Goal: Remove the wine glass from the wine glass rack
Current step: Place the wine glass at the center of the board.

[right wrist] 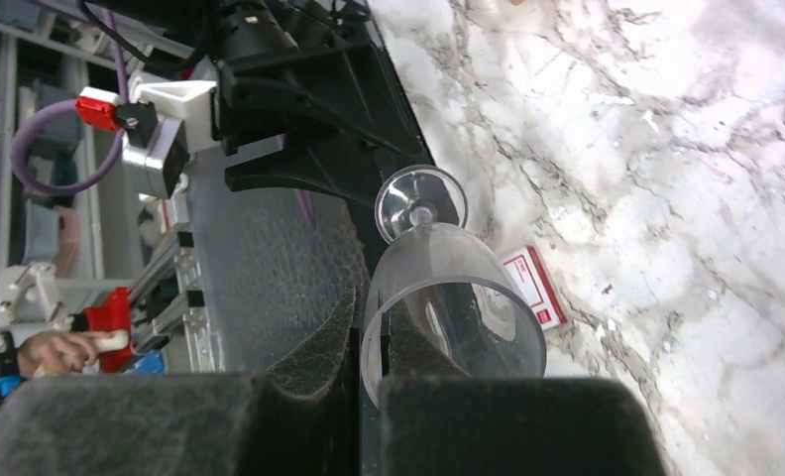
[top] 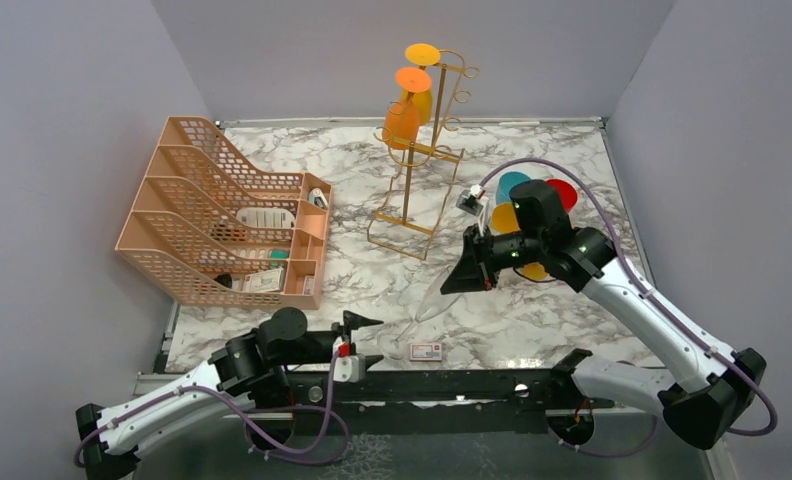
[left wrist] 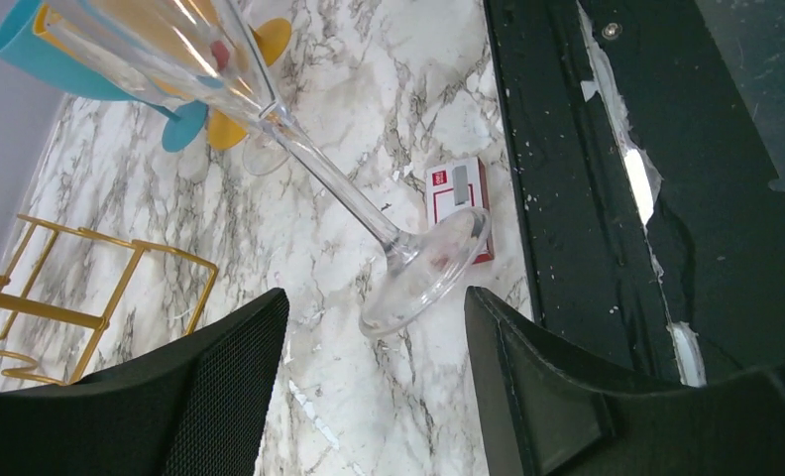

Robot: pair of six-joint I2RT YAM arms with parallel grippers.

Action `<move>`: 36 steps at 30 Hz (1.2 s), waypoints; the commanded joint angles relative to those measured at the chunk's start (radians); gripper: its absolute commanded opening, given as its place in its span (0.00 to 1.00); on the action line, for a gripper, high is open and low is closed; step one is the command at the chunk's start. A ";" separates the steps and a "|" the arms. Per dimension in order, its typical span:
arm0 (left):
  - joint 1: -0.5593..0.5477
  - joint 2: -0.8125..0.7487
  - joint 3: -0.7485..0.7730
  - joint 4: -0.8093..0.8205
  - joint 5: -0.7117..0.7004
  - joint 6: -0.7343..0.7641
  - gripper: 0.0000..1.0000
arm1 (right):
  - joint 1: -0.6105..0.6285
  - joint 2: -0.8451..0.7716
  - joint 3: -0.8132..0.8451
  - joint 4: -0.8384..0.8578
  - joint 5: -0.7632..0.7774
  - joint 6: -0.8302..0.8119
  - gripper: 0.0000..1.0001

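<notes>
A clear wine glass [top: 432, 302] hangs tilted over the marble table, foot toward the near edge. My right gripper [top: 469, 275] is shut on the rim of its bowl [right wrist: 458, 297], one finger inside the wall and one outside. The glass's foot [left wrist: 428, 268] lies just beyond the tips of my left gripper [left wrist: 374, 327], which stands open with nothing between its fingers. The gold wine glass rack [top: 419, 165] stands at the back centre, apart from both grippers. An orange glass [top: 402, 118] and a yellow glass [top: 421, 95] hang upside down on it.
A peach mesh tray organiser [top: 222, 215] holding small items fills the left side. Teal, red and yellow glasses [top: 532, 195] stand behind my right arm. A small red-and-white box [top: 426, 350] lies near the black front rail [top: 452, 385]. Grey walls enclose the table.
</notes>
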 commanded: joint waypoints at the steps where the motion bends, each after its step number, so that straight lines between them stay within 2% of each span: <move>1: 0.004 -0.028 0.006 0.052 -0.034 -0.025 0.72 | 0.006 -0.087 0.003 -0.074 0.133 0.020 0.01; 5: 0.005 -0.048 0.007 0.053 -0.061 -0.040 0.79 | 0.007 -0.139 0.060 -0.169 0.257 0.041 0.01; 7: 0.007 -0.063 0.009 0.056 -0.113 -0.056 0.87 | 0.006 -0.160 0.101 -0.236 0.302 0.037 0.01; 10: 0.021 -0.081 0.001 0.089 -0.194 -0.104 0.91 | 0.007 -0.200 0.131 -0.314 0.407 0.052 0.01; 11: 0.029 -0.086 -0.002 0.097 -0.201 -0.118 0.97 | 0.006 -0.213 0.137 -0.337 0.438 0.054 0.01; 12: 0.036 -0.091 -0.005 0.102 -0.206 -0.130 0.99 | 0.006 -0.225 0.140 -0.361 0.472 0.063 0.01; 19: 0.058 -0.087 -0.001 0.188 -0.305 -0.291 0.99 | 0.006 -0.291 0.119 -0.453 0.713 0.142 0.01; 22: 0.078 -0.060 0.021 0.255 -0.484 -0.495 0.99 | 0.006 -0.305 0.116 -0.472 0.825 0.173 0.01; 24: 0.103 -0.022 0.058 0.261 -0.566 -0.576 0.99 | 0.006 -0.313 0.111 -0.468 0.894 0.190 0.01; 26: 0.142 0.037 0.113 0.228 -0.552 -0.582 0.99 | 0.006 -0.312 0.103 -0.463 0.948 0.198 0.01; 31: 0.262 0.274 0.297 0.056 -0.410 -0.556 0.99 | 0.006 -0.257 0.074 -0.478 1.051 0.245 0.01; 36: 0.336 0.420 0.378 0.001 -0.392 -0.636 0.99 | 0.006 -0.212 0.055 -0.478 1.140 0.240 0.01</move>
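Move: The right hand holds the clear wine glass by its rim; the free patch of board it goes to lies about 14 cm to its right, 7 cm ahead and some 22 cm below. A clear glass stands roughly 8 cm beyond that patch, with the nearer yellow glass about 4 cm farther out and 4 cm right of that clear glass; the card box lies about 5 cm back and 2 cm left of the hand. From the left hand the patch is about 26 cm right and 13 cm ahead. Keeping its pinch on the rim, the right hand carries the clear glass about 15 cm to the right, drifting forward later, rising a little before sinking about 5 cm towards the free patch in front of the standing clear glass, while it turns some 50 degrees clockwise and tips its fingers down so that the stem swings down under the bowl. The left hand, already off the foot, opens fully and withdraws about 13 cm forward and 9 cm up, a little to the left, turning nearly 50 degrees counter-clockwise. ##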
